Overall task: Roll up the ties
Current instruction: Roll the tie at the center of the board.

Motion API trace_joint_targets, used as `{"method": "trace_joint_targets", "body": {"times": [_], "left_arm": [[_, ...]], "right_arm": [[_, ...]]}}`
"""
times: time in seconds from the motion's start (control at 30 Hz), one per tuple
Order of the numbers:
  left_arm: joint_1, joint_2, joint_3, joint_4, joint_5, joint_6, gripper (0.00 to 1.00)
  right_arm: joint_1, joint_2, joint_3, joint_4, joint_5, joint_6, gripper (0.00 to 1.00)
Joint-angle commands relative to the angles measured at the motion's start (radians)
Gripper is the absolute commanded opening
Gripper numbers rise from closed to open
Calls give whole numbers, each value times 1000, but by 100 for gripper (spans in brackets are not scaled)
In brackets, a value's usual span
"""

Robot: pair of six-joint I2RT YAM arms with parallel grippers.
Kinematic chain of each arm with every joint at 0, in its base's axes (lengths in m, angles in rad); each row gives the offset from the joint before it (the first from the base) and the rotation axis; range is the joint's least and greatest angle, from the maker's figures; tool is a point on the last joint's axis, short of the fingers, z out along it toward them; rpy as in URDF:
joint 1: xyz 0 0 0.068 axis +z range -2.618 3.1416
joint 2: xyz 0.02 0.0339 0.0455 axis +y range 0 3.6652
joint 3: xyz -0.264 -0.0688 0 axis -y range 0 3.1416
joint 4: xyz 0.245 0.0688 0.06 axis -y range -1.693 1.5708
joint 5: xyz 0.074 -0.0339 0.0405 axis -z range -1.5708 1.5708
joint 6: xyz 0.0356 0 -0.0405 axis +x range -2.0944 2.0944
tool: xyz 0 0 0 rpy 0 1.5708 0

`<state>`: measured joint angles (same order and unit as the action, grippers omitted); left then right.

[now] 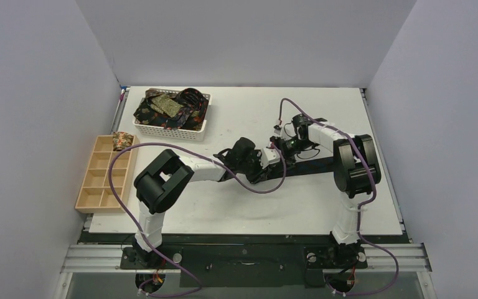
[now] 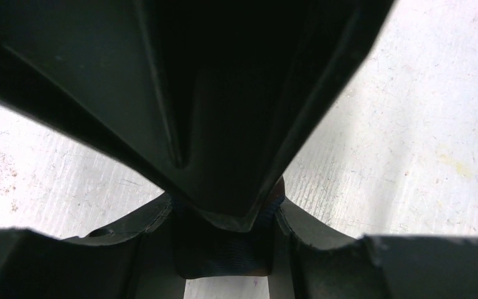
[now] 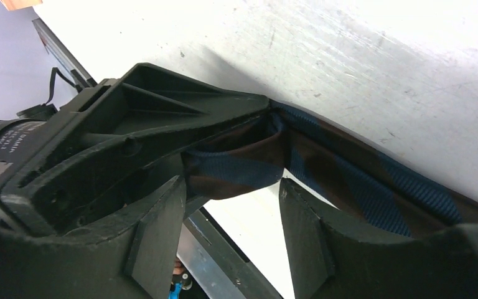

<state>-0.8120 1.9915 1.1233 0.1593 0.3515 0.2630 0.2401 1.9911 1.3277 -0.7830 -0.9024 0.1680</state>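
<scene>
A dark tie with blue stripes (image 1: pixel 311 167) lies in a long strip across the middle of the table. My left gripper (image 1: pixel 272 161) is shut on the tie's folded end (image 2: pixel 224 255), and the fabric fills the gap between its fingers. My right gripper (image 1: pixel 284 147) sits right against it from the far side, open. In the right wrist view the tie (image 3: pixel 361 180) lies between the right gripper's fingers (image 3: pixel 155 237) and runs off to the right. A patterned rolled tie (image 1: pixel 122 140) sits in the wooden tray's far corner.
A white lattice basket (image 1: pixel 173 129) at the back left holds several more patterned ties (image 1: pixel 168 107). The pale wooden compartment tray (image 1: pixel 103 184) lies along the left edge of the table. Purple cables loop over both arms.
</scene>
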Motion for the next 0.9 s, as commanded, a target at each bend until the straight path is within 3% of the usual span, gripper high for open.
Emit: {"method": "trace_joint_targets", "body": {"times": [0.0,0.07,0.13,0.17,0.23,0.37,0.57,0.87], "left_arm": [[-1,66,-15,-210,-40,13,15],[-1,72,-7,-217,-34,15,17],[0,77,-1,-223,-27,15,18],[0,78,2,-227,-26,16,18],[3,77,0,-227,-21,17,18],[19,76,-3,-214,5,12,27],[33,73,14,-178,57,-7,56],[40,12,-53,66,135,-65,71]], "right_arm": [[26,-37,60,-4,-27,-21,50],[46,-2,68,-5,1,-31,43],[42,26,65,-8,30,-40,27],[35,34,59,-10,41,-44,14],[8,51,51,-21,73,-60,0],[-34,88,73,-100,142,-152,0],[-43,120,92,-117,280,-210,0],[-48,117,69,-62,447,-183,0]]}}
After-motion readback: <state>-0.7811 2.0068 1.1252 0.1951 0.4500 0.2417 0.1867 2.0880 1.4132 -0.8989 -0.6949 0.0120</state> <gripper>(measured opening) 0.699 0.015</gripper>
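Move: The roll of tie is still gripped between my left hand's fingers, about 1 cm right of that hand point and level with it. From my open right hand the roll lies about 3 cm left, some 4 cm below and level in the forward direction. The flat tie tail runs off to the right. Its visible stretch centres about 10 cm to the right of my right hand, 1 cm farther out and some 7 cm down. I nudge my right hand about 1 cm left and slightly up to the roll, shut its fingers on the tie, then carry the pinched part about 5 cm right and 4 cm down, drifting a little forward and tipping the fingers some 10 degrees further down. My left hand stays almost in place and spreads its fingers wide, letting go of the roll as my right draws it away. ##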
